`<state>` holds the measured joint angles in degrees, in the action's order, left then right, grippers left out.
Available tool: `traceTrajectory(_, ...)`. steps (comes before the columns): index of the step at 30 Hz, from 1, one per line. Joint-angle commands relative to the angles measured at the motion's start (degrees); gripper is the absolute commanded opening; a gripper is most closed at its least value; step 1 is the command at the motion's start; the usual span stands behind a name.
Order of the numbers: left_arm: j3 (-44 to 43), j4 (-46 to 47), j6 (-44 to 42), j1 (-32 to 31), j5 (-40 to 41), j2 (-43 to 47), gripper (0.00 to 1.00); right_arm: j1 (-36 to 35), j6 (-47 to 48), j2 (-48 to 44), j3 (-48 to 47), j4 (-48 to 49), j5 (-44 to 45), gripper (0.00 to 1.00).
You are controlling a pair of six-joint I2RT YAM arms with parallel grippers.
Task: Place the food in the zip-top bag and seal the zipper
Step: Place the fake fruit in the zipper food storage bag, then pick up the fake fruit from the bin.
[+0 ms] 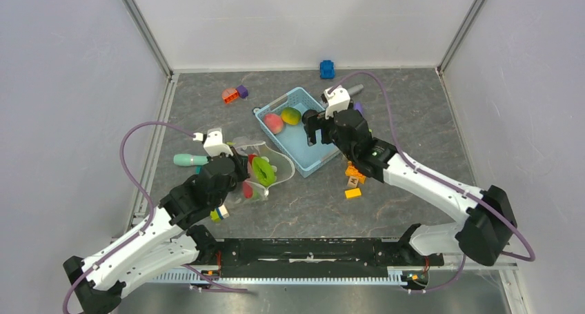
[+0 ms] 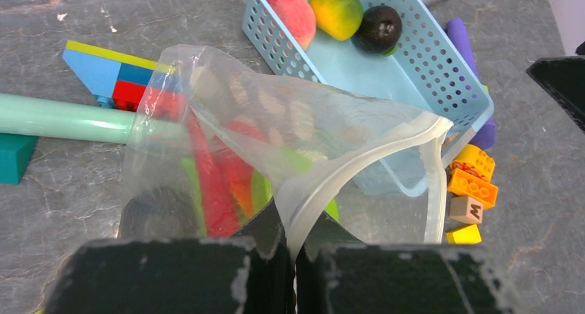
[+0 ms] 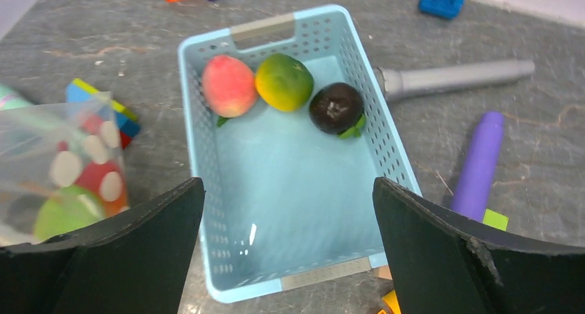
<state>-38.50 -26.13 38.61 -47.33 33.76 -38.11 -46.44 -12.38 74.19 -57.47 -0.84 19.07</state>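
My left gripper [image 2: 295, 255] is shut on the mouth edge of the clear dotted zip-top bag [image 2: 276, 128], pinching its zipper strip [image 2: 359, 165]. The bag [image 1: 265, 165] holds red, green and orange food [image 2: 214, 183] and its mouth gapes toward the basket. A pink peach [image 3: 228, 85], a green-orange mango [image 3: 283, 82] and a dark brown fruit [image 3: 336, 108] lie at the far end of the light-blue mesh basket [image 3: 200, 155]. My right gripper [image 3: 290, 210] is open and empty, above the basket's near half [image 1: 312, 131].
A purple stick [image 3: 478, 165] and a grey tube [image 3: 452, 78] lie right of the basket. Orange and yellow blocks [image 2: 472, 183] sit by its near corner. A mint tube [image 2: 65, 119] and coloured bricks [image 2: 110, 72] lie left of the bag. A blue toy [image 1: 327, 69] stands at the back.
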Motion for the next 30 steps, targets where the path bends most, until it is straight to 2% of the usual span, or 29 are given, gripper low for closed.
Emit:
traceTrajectory(1,-2.7,-0.5,3.8,0.1,5.7,-1.1,0.05,2.3,-3.6,5.7,-1.4,1.1,1.0,0.98)
traceTrajectory(11,-3.6,-1.5,4.9,0.1,9.5,-2.9,0.05,5.8,-11.7,21.4,-8.9,3.8,6.9,0.98)
traceTrajectory(15,-2.8,-1.5,4.9,0.1,9.6,-2.4,0.05,6.3,-18.0,24.9,-8.1,8.9,11.0,0.98)
traceTrajectory(21,-1.3,-0.8,4.0,0.1,9.4,-0.4,0.05,7.6,-26.1,28.6,-6.0,16.6,11.7,0.98)
traceTrajectory(27,-0.1,-0.5,3.5,0.1,9.4,1.4,0.06,8.4,-28.4,33.5,-8.1,18.8,12.0,0.98)
traceTrajectory(30,0.1,-0.3,3.3,0.1,9.4,2.0,0.06,8.8,-29.2,36.0,-9.3,19.1,11.9,0.94)
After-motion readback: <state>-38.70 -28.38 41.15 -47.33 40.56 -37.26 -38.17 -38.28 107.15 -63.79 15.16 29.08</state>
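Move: The dark mangosteen in the blue basket is about 17 cm ahead of the open right hand, 1 cm to its left and 19 cm below. The mango sits roughly 7 cm to the left of it, level with it; the peach some 12 cm to the left of it and 2 cm nearer. Outside the basket, the microphone lies about 8 cm beyond the mangosteen and 11 cm to its right. From the left hand the mangosteen is some 27 cm ahead, 18 cm right, 16 cm lower. Towards the mangosteen the right hand sinks about 14 cm and reaches 12 cm forward, dropping steeply first, then running mostly ahead over the basket. Its wrist turns some 25 degrees clockwise and tips down, its left side rising a little, fingers staying wide open and stopping just short of the fruit. The left hand, still pinching the bag's rim, eases about 2 cm left. ##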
